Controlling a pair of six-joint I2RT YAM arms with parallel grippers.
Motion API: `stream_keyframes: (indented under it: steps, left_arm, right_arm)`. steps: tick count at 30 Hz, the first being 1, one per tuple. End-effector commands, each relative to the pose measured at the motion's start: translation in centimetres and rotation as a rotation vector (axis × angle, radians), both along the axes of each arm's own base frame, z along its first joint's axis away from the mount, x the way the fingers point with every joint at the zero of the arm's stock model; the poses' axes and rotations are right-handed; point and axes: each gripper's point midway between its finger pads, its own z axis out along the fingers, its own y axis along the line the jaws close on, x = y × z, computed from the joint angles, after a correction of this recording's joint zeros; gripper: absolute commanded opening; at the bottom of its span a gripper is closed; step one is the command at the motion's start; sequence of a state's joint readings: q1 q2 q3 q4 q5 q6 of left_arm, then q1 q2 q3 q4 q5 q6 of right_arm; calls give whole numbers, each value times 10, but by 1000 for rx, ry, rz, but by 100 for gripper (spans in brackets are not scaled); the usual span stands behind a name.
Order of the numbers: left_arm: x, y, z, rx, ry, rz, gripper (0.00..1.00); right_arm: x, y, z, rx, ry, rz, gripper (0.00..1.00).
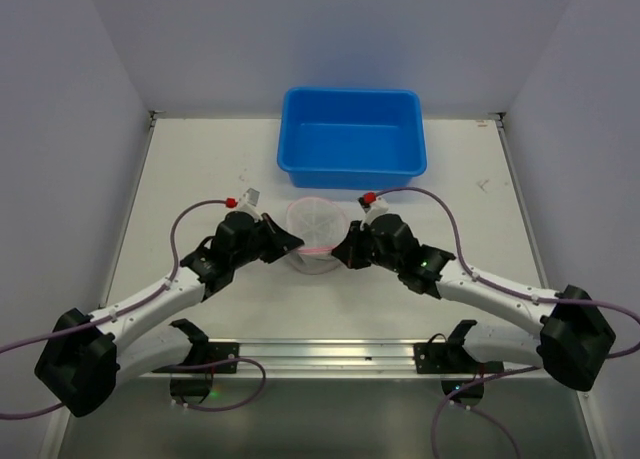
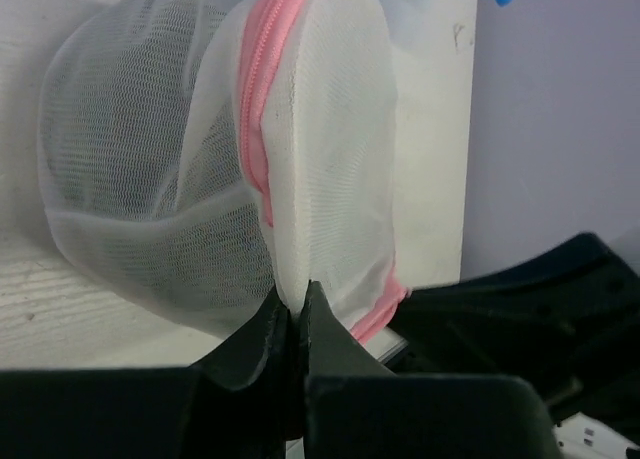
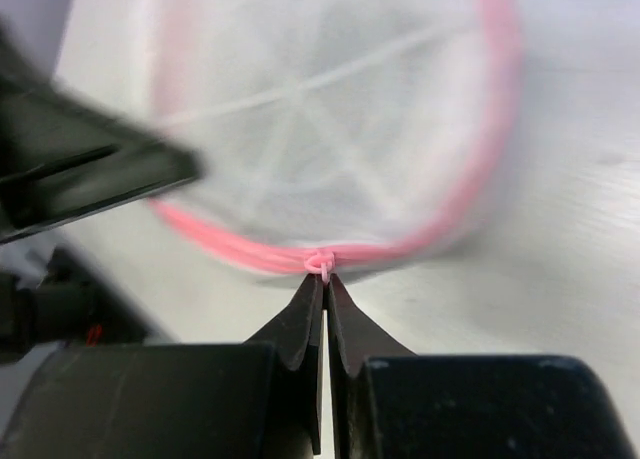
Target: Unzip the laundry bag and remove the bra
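The laundry bag (image 1: pixel 316 229) is a small white mesh drum with pink trim, at the table's middle between both grippers. My left gripper (image 1: pixel 291 242) is shut on the bag's white fabric edge (image 2: pixel 295 289), beside the pink zipper (image 2: pixel 258 109). My right gripper (image 1: pixel 343 247) is shut on the small pink zipper pull (image 3: pixel 322 265) at the rim of the bag's round face (image 3: pixel 330 119). The bra is not visible; the mesh shows only a dim shading inside.
A blue plastic tub (image 1: pixel 352 136) stands just behind the bag, toward the back of the table. The white table (image 1: pixel 200 179) is walled at left, right and back. The right arm's black body (image 2: pixel 530 309) lies close to the right of the bag.
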State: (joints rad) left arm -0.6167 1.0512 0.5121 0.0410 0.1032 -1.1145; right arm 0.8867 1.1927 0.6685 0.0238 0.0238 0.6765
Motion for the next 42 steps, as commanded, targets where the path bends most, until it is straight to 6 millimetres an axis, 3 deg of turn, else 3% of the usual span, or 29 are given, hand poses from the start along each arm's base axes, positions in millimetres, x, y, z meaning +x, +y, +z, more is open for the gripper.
stream_keyframes:
  steps: [1, 6, 9, 12, 15, 20, 25, 28, 29, 30, 31, 34, 35, 37, 42]
  left_arm:
    - [-6, 13, -10, 86, -8, -36, 0]
    - [-14, 21, -16, 140, -20, -142, 0]
    - [-8, 29, -17, 161, -37, -205, 0]
    - [9, 28, -13, 224, -65, -252, 0]
    - [36, 17, -2, 243, -89, -267, 14]
    - [78, -9, 21, 184, -131, -261, 53]
    - [81, -9, 40, 121, -143, -200, 100]
    - [71, 11, 40, 157, -127, -105, 100]
    - [62, 21, 44, 172, -123, -72, 100]
    - [61, 36, 35, 211, -107, -7, 100]
    - [55, 45, 44, 218, -133, 33, 100]
    - [45, 83, 29, 307, -83, 194, 100]
    - [39, 90, 36, 297, -101, 226, 100]
    - [28, 96, 33, 263, -96, 260, 100]
    - [9, 89, 13, 181, -20, 258, 100]
  right_arm:
    - [36, -79, -23, -120, 6, -224, 0]
    - [44, -120, -37, -222, 60, -302, 0]
    - [44, -119, -38, -254, 72, -264, 0]
    - [34, -94, -34, -194, 82, -134, 0]
    - [18, -66, -23, -129, 89, -28, 0]
    - [-10, -5, 4, -23, 92, 90, 0]
    - [-1, 29, 26, 100, 55, 79, 0]
    - [7, 40, 34, 128, 39, 59, 0]
    - [8, 42, 36, 134, 33, 52, 0]
    - [10, 45, 37, 136, 29, 46, 0]
    - [11, 48, 40, 145, 25, 43, 0]
    - [10, 58, 44, 152, 21, 53, 0]
    - [9, 60, 42, 148, 20, 57, 0]
    - [4, 67, 41, 143, 23, 70, 0]
    - [-3, 77, 36, 133, 30, 91, 0]
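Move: The laundry bag stands between the hands, its middle about 6 cm ahead of the left hand, 3 cm to its right and 6 cm below. From the right hand, which pinches the zipper pull at the lid's near edge, it lies some 7 cm ahead, 4 cm to the left and 6 cm down; the pull is about 7 cm right of the left hand and 1 cm back. The blue bin stands roughly 27 cm ahead of the right hand, 4 cm to its right, 7 cm lower. The zipper pull stays pinched in the right fingers, drawn about 7 cm right and 4 cm forward, then carried some 14 cm back to the left and slightly back across the bag's near side. The left hand first keeps its pinch on the bag's mesh, slides 7 cm forward as its fingers open wide, then lets go and backs off left, rising. ##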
